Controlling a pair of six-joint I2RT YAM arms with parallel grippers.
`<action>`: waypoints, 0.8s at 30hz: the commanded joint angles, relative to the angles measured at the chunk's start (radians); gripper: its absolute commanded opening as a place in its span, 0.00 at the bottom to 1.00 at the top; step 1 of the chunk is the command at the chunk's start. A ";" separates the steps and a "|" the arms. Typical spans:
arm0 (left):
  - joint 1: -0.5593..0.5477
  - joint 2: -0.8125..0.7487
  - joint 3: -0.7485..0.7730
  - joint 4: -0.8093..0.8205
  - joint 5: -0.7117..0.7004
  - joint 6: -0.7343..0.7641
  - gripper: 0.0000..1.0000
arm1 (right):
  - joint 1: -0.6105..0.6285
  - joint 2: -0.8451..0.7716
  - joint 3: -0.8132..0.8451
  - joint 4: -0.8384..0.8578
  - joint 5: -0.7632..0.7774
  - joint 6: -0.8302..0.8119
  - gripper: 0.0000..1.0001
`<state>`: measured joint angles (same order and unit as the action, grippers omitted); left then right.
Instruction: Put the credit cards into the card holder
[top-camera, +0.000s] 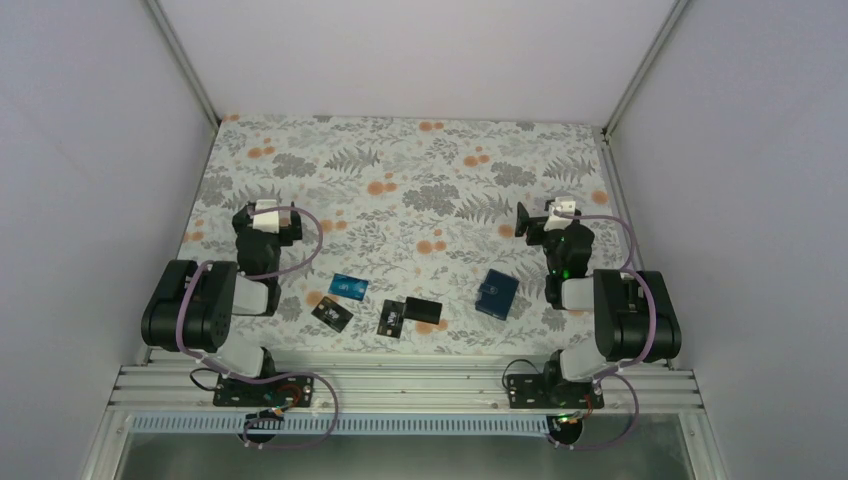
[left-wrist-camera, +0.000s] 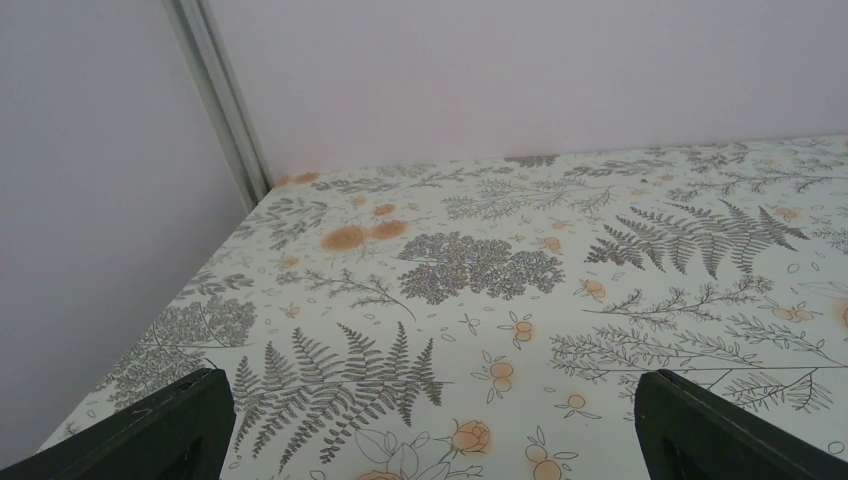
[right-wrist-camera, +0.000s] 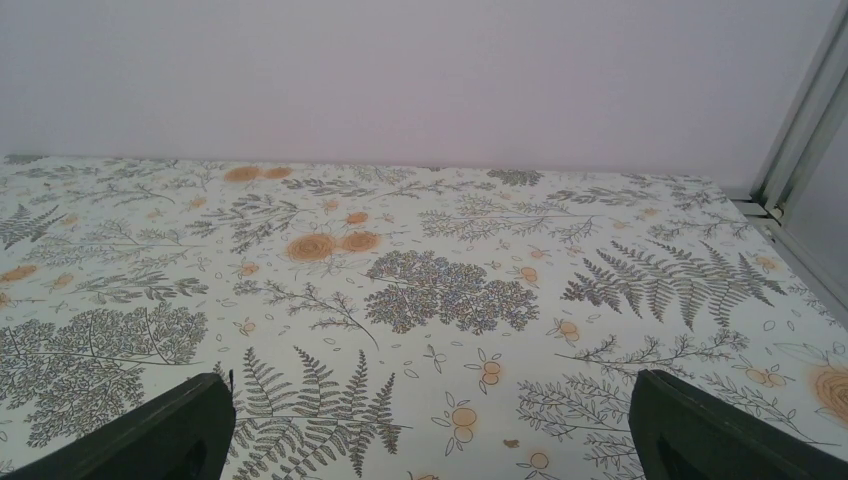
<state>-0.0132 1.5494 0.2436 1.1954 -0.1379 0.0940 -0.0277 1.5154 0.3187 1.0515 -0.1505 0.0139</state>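
In the top view the credit cards lie near the table's front edge: a teal-blue card (top-camera: 349, 288), a black card with light markings (top-camera: 332, 315), another marked black card (top-camera: 392, 318) and a plain black card (top-camera: 424, 308) overlapping it. The dark navy card holder (top-camera: 496, 294) lies folded to their right. My left gripper (top-camera: 268, 222) hangs behind and left of the cards, my right gripper (top-camera: 540, 220) behind the holder. Both wrist views show only tablecloth between wide-spread fingers (left-wrist-camera: 160, 430) (right-wrist-camera: 720, 430); both grippers are open, nothing in them.
White walls with metal corner posts (top-camera: 185, 60) (top-camera: 645, 60) enclose the floral tablecloth (top-camera: 420, 180). An aluminium rail (top-camera: 400, 385) carrying the arm bases runs along the near edge.
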 joint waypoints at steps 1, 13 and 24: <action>0.004 0.002 -0.003 0.055 0.023 0.002 1.00 | -0.006 0.005 -0.003 0.052 0.000 -0.016 1.00; 0.003 -0.004 0.000 0.049 0.022 0.002 1.00 | -0.006 0.002 -0.001 0.049 0.005 -0.016 1.00; 0.001 -0.233 0.315 -0.669 -0.071 -0.144 1.00 | -0.003 -0.124 0.412 -0.718 0.170 0.182 1.00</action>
<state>-0.0135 1.3895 0.4141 0.8459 -0.1669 0.0494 -0.0277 1.4220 0.6018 0.6415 -0.0387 0.0700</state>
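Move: The card holder lies about 18 cm back and 10 cm to the left of my right hand, roughly 13 cm below; the right black card is some 22 cm back and 29 cm left of that hand. From my left hand the blue card is about 16 cm back, 19 cm right and 13 cm below; at that same depth the left black card sits 21 cm back and 15 cm right, the middle black card 23 cm back and 28 cm right. From standing still I lift both empty, wide-open hands off their rest pose, up and forward over bare table and away from the cards and holder. My right hand leads, climbing about 6 cm while reaching 4 cm forward, easing right and yawing some 5 degrees clockwise; my left follows a touch later, about 4 cm up and 2 forward. I touch nothing. ##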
